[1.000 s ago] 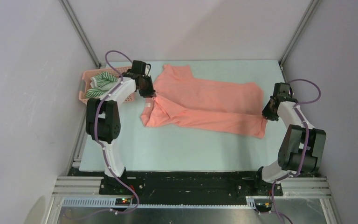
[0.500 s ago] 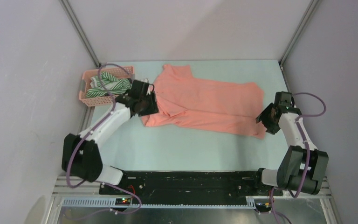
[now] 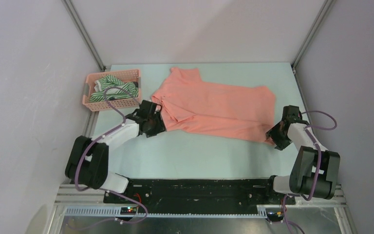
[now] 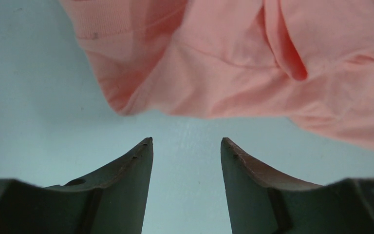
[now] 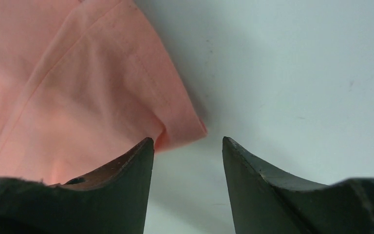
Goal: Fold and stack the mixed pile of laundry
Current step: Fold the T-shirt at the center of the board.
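A salmon-pink shirt (image 3: 214, 105) lies spread across the middle of the table, its front edge folded over itself. My left gripper (image 3: 157, 123) stands open at the shirt's near-left corner (image 4: 126, 105), with bare table between its fingers and the cloth just beyond the tips. At the near-right corner (image 5: 185, 129) my right gripper (image 3: 274, 136) is open too, nothing between its fingers, the hem just past its left tip. A green-and-white striped garment (image 3: 111, 87) sits in the basket. A dark navy-grey garment shows there too.
A pink plastic lattice basket (image 3: 126, 74) stands at the back left of the table, near the left wall. Metal frame posts (image 3: 85, 36) rise at both back corners. The pale table (image 3: 199, 156) runs bare in front of the shirt.
Both grippers have opened and let go of the shirt's near corners. Both have drawn back toward the near edge, and the left corner has dropped onto the table.
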Controlling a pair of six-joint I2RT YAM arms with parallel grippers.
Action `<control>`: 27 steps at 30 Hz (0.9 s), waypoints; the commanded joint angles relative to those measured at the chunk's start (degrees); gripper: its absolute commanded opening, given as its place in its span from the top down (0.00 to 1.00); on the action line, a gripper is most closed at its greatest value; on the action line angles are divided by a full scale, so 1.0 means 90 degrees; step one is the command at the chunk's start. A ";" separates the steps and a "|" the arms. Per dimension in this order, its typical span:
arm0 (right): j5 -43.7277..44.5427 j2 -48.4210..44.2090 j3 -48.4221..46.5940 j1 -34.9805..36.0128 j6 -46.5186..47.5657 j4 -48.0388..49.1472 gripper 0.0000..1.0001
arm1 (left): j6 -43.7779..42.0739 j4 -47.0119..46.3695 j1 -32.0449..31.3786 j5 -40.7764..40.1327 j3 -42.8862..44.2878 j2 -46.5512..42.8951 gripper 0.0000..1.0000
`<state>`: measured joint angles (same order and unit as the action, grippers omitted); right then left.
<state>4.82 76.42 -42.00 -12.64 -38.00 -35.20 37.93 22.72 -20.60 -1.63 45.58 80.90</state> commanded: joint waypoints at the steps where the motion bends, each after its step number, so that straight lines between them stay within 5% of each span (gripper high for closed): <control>1: 0.0552 0.0174 0.0046 -0.0100 0.0023 0.0477 0.43 | 0.0282 -0.0457 0.0037 -0.0594 0.0287 0.0536 0.42; 4: 0.0586 0.0484 0.0047 -0.0181 0.0224 0.0699 0.47 | 0.0262 -0.0451 0.0050 -0.0805 0.0476 0.0806 0.45; 7: 0.0583 0.0773 0.0040 -0.0273 0.0338 0.0894 0.57 | 0.0216 -0.0435 0.0057 -0.1008 0.0576 0.0909 0.59; 9: 0.0561 0.0952 0.0040 -0.0312 0.0426 0.0986 0.77 | 0.0172 -0.0375 0.0093 -0.1154 0.0634 0.0945 0.75; 13: 0.0728 0.0956 -0.0002 -0.0364 0.0742 0.0971 1.00 | 0.0042 -0.0118 0.0250 -0.1539 0.0726 0.0879 0.99; 27: 0.1604 0.0462 -0.0357 -0.0511 0.1145 0.0169 1.00 | -0.0025 0.0331 0.0275 -0.1361 0.0387 0.0474 1.00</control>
<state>10.55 82.94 -43.46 -15.53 -29.45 -29.95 38.54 24.32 -18.24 -12.73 50.30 88.55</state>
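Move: The T-shirt's near left corner lies about 3 cm ahead of the left hand, 2 cm to its left and 3 cm below. From that hand the folded-in sleeve flap is roughly 9 cm ahead and 11 cm right, the basket some 22 cm ahead and 24 cm left. The T-shirt's near right corner is about 2 cm ahead of the right hand, 2 cm right and 2 cm down; its far right corner is about 26 cm ahead and 2 cm left. The T-shirt's two near corners are pinched almost together: the left hand sinks and reaches forward, each some 3 cm, the right goes down and right about 2 cm with a little forward, and both close from well open to shut. Keeping hold, they draw apart, the left about 2.5 cm leftward and the right nearly 2 cm rightward, while the left wrist turns some 10 degrees. ##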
